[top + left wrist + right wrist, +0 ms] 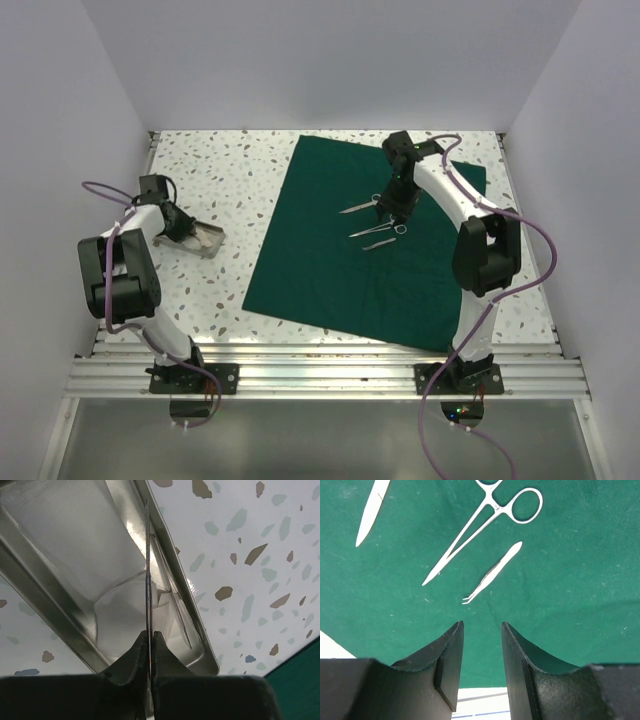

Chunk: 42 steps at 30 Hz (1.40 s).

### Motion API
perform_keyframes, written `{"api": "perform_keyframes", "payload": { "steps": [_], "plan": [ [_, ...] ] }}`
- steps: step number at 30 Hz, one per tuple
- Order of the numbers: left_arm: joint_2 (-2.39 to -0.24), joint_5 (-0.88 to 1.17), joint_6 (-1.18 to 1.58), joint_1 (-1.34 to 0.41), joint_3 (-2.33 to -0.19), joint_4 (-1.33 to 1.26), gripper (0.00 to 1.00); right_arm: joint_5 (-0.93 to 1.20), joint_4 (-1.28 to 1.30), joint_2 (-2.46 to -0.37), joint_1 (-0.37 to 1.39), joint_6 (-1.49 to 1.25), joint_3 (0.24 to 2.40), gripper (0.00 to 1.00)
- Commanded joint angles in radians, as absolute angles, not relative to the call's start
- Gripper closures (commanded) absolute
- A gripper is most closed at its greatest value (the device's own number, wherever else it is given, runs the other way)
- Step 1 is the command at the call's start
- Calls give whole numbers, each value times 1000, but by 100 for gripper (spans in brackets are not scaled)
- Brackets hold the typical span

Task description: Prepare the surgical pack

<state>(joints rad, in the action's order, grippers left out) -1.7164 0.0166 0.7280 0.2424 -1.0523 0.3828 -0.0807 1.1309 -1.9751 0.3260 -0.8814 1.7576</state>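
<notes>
The dark green drape [320, 270] lies spread flat on the table. On it are steel scissors [357, 208], ring-handled forceps [378, 229] and small tweezers [378, 243]. My right gripper [397, 215] hovers above them. In the right wrist view it [482, 625] is open with nothing between its fingers, and the tweezers [492, 572] lie just ahead, beyond them the forceps [470, 535] and a scissors blade [370, 510]. The shiny metal tray [210, 243] sits at the left. My left gripper [150, 635] is shut on a thin steel instrument over the tray, and white gauze [125, 620] lies inside.
The speckled tabletop [220, 180] is walled in by white panels at the left, the back and the right. An aluminium rail [320, 375] runs along the near edge, with both arm bases on it. A corner of the drape [300, 675] shows at the left wrist view's lower right.
</notes>
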Motion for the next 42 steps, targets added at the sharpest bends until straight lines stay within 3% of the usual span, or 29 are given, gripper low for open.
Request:
{"api": "perform_keyframes", "payload": {
  "steps": [1, 4, 8, 9, 10, 16, 34, 42],
  "plan": [
    [-1735, -5, 767, 256, -1089, 360, 97, -100, 1138, -1973, 319, -882, 1753, 60],
    [-1735, 17, 776, 255, -1091, 351, 88, -89, 1132, -1980, 321, -877, 1752, 60],
    [-1740, 35, 784, 256, -1094, 348, 85, -81, 1124, -1996, 321, -880, 1729, 61],
    [-1736, 35, 787, 256, -1094, 350, 82, -77, 1120, -2000, 319, -885, 1726, 61],
    [-1730, 35, 788, 256, -1094, 350, 73, -72, 1117, -2003, 318, -890, 1723, 60],
    [-1715, 52, 804, 256, -1106, 371, 57, -40, 1100, -2048, 305, -931, 1730, 61],
    [-1597, 308, 784, 207, -1057, 302, 58, -66, 1077, -2109, 293, -1046, 1701, 62],
    [-1594, 486, 746, 120, -1064, 203, 53, -74, 1034, -2126, 293, -1049, 1655, 63]
  ]
}}
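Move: The tray's middle is about 3 cm below the left hand and roughly level with it; a gauze pad in the tray is about 5 cm to the left and 1 cm ahead, and a pair of tweezers in the tray 3 cm ahead, level sideways. The last tweezers on the cloth lie some 11 cm below the right hand, 1 cm back, level sideways; from that hand, the clamp is 3 cm ahead and 1 cm left, the scissors 10 cm ahead and 4 cm left. Sink the right gripper about 7 cm, almost straight down towards the tweezers on the cloth, fingers staying part open, and turn it some 10 degrees clockwise. Meanwhile dip the left gripper slightly into the tray, open it to nearly half and let go of the held tweezers; then lift away about 6 cm and swing right, with a little forward, fingers tilting out to the right and forward. ##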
